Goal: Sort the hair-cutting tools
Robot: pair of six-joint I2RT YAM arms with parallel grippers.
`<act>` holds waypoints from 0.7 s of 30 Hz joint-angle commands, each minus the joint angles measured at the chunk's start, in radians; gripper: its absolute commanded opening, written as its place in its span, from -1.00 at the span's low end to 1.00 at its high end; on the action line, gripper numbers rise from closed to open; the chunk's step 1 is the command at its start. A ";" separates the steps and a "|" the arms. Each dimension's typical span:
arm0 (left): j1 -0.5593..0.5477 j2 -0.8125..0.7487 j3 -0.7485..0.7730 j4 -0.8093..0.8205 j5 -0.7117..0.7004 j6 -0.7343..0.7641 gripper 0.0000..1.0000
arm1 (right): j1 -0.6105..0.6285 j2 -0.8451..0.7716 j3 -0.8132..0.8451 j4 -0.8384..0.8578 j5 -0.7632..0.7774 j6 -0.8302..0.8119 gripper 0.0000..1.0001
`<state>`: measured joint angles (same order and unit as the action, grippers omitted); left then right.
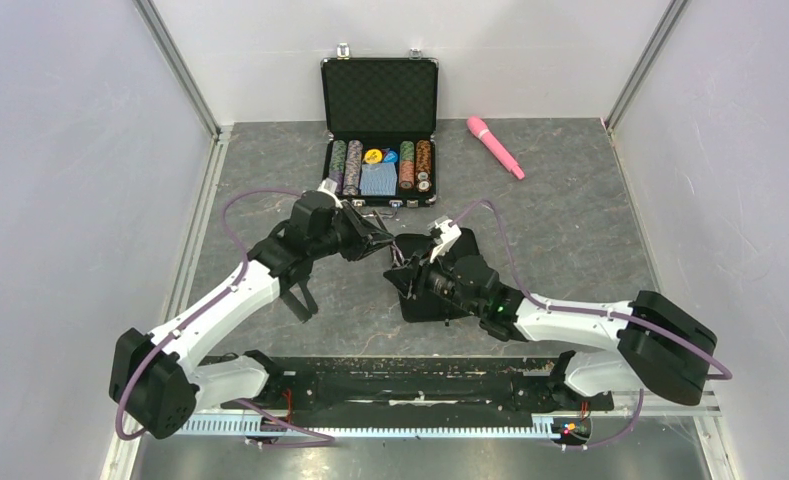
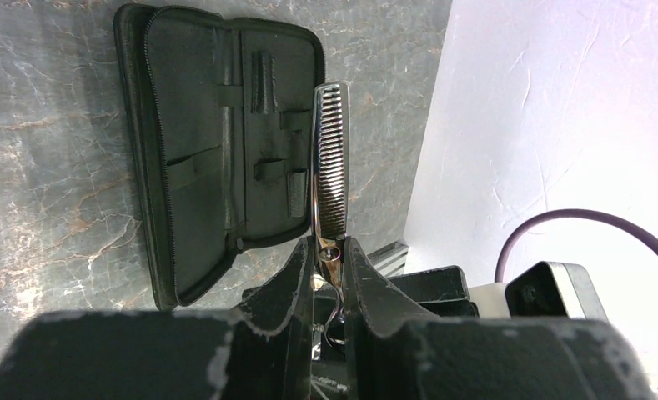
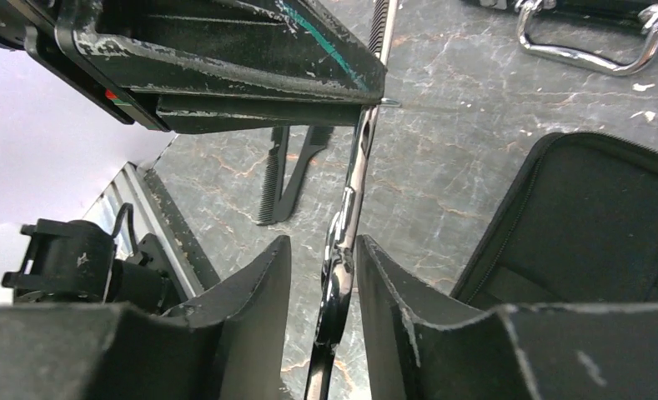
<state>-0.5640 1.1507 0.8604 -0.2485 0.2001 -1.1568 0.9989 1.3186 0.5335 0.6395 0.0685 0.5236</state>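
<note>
The silver scissors [image 2: 329, 158], with a toothed blade, are held up off the table. My left gripper [image 2: 329, 246] is shut on them near the pivot. In the right wrist view their shiny handle [image 3: 346, 225] runs between the fingers of my right gripper [image 3: 323, 246], which stands open around it with a gap on the left side. From above, the left gripper [image 1: 375, 240] and the right gripper [image 1: 405, 268] meet nose to nose at mid-table. Two black combs [image 3: 288, 175] lie crossed on the table under the left arm [image 1: 298, 295].
An open black fabric pouch [image 2: 200, 150] lies beneath the right gripper [image 1: 425, 305]. An open case of poker chips [image 1: 380, 130] stands at the back, its metal handle [image 3: 584, 42] facing me. A pink wand [image 1: 495, 145] lies at the back right.
</note>
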 commanded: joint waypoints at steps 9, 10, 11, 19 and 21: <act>-0.040 -0.021 0.011 0.064 -0.045 -0.038 -0.95 | 0.003 -0.090 -0.064 0.107 0.094 0.002 -0.76; -0.042 -0.022 0.012 0.064 -0.047 -0.035 -0.96 | 0.003 -0.093 -0.069 0.107 0.097 0.002 -0.92; -0.042 -0.021 0.012 0.063 -0.051 -0.030 -0.95 | 0.004 -0.097 -0.072 0.105 0.101 0.002 -1.00; -0.042 -0.016 0.091 -0.055 -0.148 0.121 0.21 | 0.003 -0.201 -0.139 0.056 0.177 0.013 -1.00; -0.042 -0.015 0.122 -0.111 -0.196 0.184 0.49 | 0.000 -0.238 -0.162 0.025 0.200 0.018 -1.00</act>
<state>-0.6102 1.1473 0.8913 -0.2798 0.1139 -1.1114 0.9989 1.1629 0.4053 0.6724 0.1894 0.5320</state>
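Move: The thinning scissors are still gripped at mid-length in my left hand, and my half-open right fingers already stand around their handle. From my right hand the scissors' middle lies about 4 cm ahead, 2 cm left and 3 cm up; the open black pouch is some 4 cm ahead, 10 cm right and 14 cm below. From my left hand the right fingers are about 5 cm back, 3 cm right and 4 cm below, and the black combs some 23 cm left, 3 cm back and 18 cm below. I shut my right fingers on the handle of the thinning scissors while drawing that hand about 4 cm to the right, over the pouch side, with a slight clockwise turn. My left hand stays nearly in place, keeping its grip at mid-length until the right has closed, then opens wide to let the scissors go. ##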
